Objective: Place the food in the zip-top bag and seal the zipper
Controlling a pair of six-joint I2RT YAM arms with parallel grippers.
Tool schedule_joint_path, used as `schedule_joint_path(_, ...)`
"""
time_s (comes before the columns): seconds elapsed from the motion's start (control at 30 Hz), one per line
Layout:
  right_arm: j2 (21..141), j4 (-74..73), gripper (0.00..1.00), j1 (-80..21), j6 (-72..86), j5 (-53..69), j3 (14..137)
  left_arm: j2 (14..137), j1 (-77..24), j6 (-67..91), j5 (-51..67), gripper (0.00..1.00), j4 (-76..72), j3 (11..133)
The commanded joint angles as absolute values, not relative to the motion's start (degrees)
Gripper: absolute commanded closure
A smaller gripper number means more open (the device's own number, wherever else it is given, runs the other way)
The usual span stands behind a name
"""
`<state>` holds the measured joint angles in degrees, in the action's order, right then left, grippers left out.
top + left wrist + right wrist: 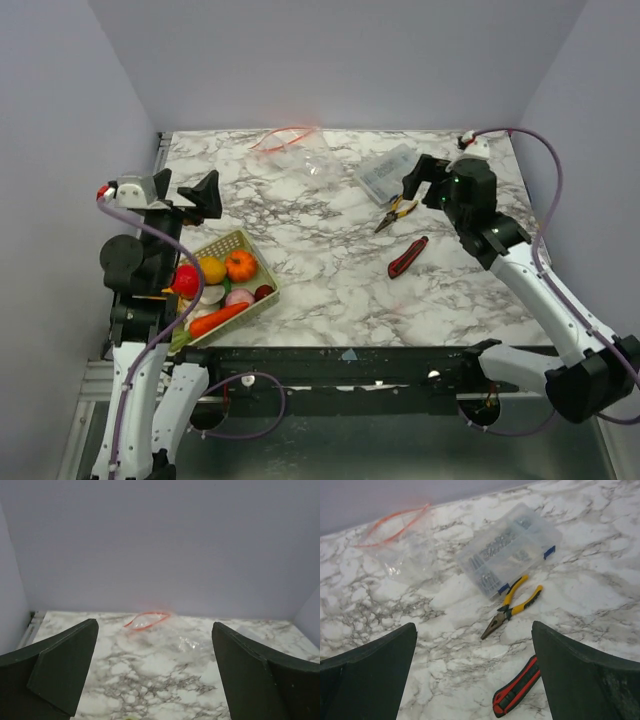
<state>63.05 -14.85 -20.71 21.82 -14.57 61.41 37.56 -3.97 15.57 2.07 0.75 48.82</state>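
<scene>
The food lies in a pale green mesh basket (232, 241) at the near left: an orange pumpkin (240, 265), a carrot (218, 320), and yellow, red, white and pink pieces. The zip-top bag (303, 155) lies flat and empty at the far middle of the table, its red-orange zipper (285, 138) gaping open. The bag (170, 637) and the zipper (147, 620) also show in the left wrist view, and both bag (402, 547) and zipper (395, 520) in the right wrist view. My left gripper (207, 195) is open and empty above the basket. My right gripper (415, 180) is open and empty above the tools.
A clear box of small parts (388, 172) sits at the far right, also in the right wrist view (507, 547). Yellow-handled pliers (512, 605) and a red-and-black utility knife (517, 687) lie near it. Grey walls close in three sides.
</scene>
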Motion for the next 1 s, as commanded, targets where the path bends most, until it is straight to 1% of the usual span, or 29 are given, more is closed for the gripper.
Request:
schedule_joint_path(0.0, 67.00, -15.72, 0.00, -26.52, 24.79, -22.01, 63.00, 36.86, -3.71, 16.57, 10.81, 0.02, 5.79, 48.87)
schedule_joint_path(0.17, 73.76, -13.30, 0.00, -30.15, 26.16, -20.82, 65.77, 38.16, -3.91, 16.93, 15.06, 0.01, 5.44, 48.95)
schedule_joint_path(0.43, 84.65, -1.52, 0.00, -34.31, 24.45, -12.35, 68.46, 41.00, -4.57, 17.01, 14.81, 0.02, 7.64, 47.77)
schedule_joint_path(0.57, 93.29, 0.83, 0.00, -36.18, 18.13, -12.56, 75.39, 43.70, -4.57, 17.67, 16.56, 0.01, 9.67, 49.47)
schedule_joint_path(0.73, 104.82, 3.14, 0.00, -37.24, 8.84, -10.94, 84.91, 43.91, -4.74, 20.14, 20.82, 0.01, 7.48, 48.13)
schedule_joint_path(0.97, 120.75, 0.19, 0.00, -38.62, -2.54, -15.70, 102.51, 45.61, -5.10, 22.37, 24.33, 0.02, 7.21, 48.51)
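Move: The zip-top bag lies open on the table, about 22 cm ahead of the right hand, 26 cm to its left and some 27 cm below. The clear parts box is roughly 18 cm ahead and 2 cm left of that hand, the pliers about 7 cm straight ahead, both on the table. From the left hand the bag is some 29 cm ahead, 14 cm right and 36 cm down; the food basket sits 6 cm back, straight beneath. Towards the zip-top bag the open right hand sweeps about 23 cm left, sinking 8 cm mostly early, then gaining some 13 cm forward as it turns roughly 20 degrees counter-clockwise and its left side dips. The left hand, also open, briefly lifts back, then sinks to about 7 cm below its start, drifting right, tipping down and turning clockwise. ##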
